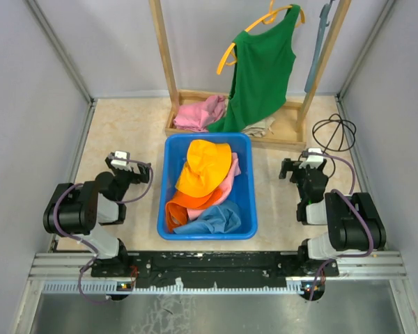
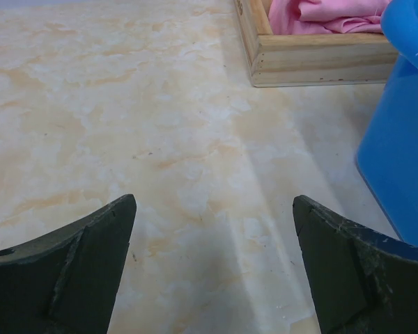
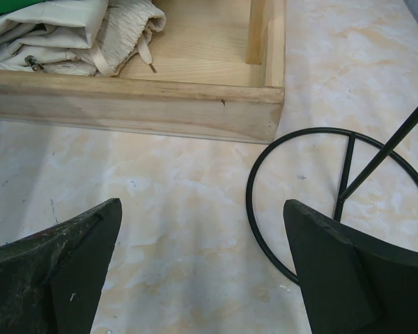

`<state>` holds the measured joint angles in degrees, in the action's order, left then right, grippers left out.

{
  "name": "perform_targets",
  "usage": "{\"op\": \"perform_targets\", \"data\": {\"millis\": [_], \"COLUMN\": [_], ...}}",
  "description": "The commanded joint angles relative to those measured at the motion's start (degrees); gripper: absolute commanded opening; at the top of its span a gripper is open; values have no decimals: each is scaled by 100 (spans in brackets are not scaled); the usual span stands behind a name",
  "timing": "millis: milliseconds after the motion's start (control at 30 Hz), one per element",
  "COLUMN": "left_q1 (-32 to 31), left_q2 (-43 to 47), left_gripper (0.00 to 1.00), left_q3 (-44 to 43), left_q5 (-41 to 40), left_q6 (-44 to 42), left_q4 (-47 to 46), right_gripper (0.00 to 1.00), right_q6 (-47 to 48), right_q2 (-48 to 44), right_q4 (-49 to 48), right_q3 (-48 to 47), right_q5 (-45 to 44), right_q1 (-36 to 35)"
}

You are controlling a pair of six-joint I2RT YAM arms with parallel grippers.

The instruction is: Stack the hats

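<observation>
Four hats lie heaped in a blue bin (image 1: 168, 182) at the table's middle. A yellow-orange hat (image 1: 205, 167) is on top at the back, with a pink hat (image 1: 228, 186) under its right side. In front lie a bright orange hat (image 1: 183, 207) and a light blue hat (image 1: 212, 220). My left gripper (image 1: 120, 161) (image 2: 212, 202) rests left of the bin, open over bare tabletop. My right gripper (image 1: 303, 165) (image 3: 202, 203) is to the bin's right, open too, with nothing between its fingers (image 3: 70, 257).
A wooden rack base (image 1: 279, 139) (image 2: 320, 62) (image 3: 139, 108) stands behind the bin, holding pink cloth (image 1: 198, 111) (image 2: 334, 15) and beige cloth (image 1: 261, 127) (image 3: 76, 35). A green tank top (image 1: 261, 66) hangs above it. A black wire stand (image 1: 334, 132) (image 3: 265, 209) sits ahead of the right gripper.
</observation>
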<state>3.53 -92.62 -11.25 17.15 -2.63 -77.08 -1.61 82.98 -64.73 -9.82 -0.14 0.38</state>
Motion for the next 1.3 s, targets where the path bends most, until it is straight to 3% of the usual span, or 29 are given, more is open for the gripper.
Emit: {"op": "perform_targets", "data": {"millis": [0,500,600,700,800,900,1067,1200,1267], "left_q1": [6,4,-143,-164,-166,-166,-156,-153,-158], "left_q2": [100,95,141,478,974,1191,1586,1470,1248], "left_gripper": [99,99,99,99,99,100,99,99,99], "left_q3": [-89,-95,-204,-392,-1282,-2243,-2679,-3475,-3954], "left_q5": [56,48,-306,-614,-1076,-969,-389,434,799], "left_q6": [-37,-40,-117,-23,266,505,894,916,900], "left_q4": [-44,-38,257,739,3094,4730,5036,5671,6054], "right_gripper": [99,99,99,99,99,99,99,99,99], "right_q6": [38,20,-25,-32,-445,-780,-1363,-1744,-1823], "right_q2": [-9,-14,-472,-1470,-2192,-2667,-3068,-2640,-2544], "right_q4": [-367,-316,-390,996,2583,3363,4419,5924,6054], "right_q3": [-134,-165,50,-278,-812,-1169,-1779,-2821,-2985], "right_q5": [-91,-185,-823,-996,-974,-594,284,1005,1206], "right_q1": [-20,-20,-144,-241,-249,-257,-317,-389,-456]}}
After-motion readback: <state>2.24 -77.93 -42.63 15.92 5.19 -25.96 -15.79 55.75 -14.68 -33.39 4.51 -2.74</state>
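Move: The yellow hat, on top of the pile in the blue bin, lies about 25 cm to the right of the left hand and 32 cm to the left of the right hand, nearly level with both and slightly lower. The pink hat is some 6 cm to its right and 5 cm nearer the bases; the orange hat is about 13 cm nearer and 4 cm to its left, the blue hat 16 cm nearer and 3 cm to its right. Upward, after a pause, both empty hands lift beside the bin with fingers staying wide open. The left climbs about 12 cm while reaching some 6 cm forward; the right rises nearly straight some 14 cm, then also drifts left towards the bin's side, rolling its left side up about 15 degrees. Neither hand touches anything. ##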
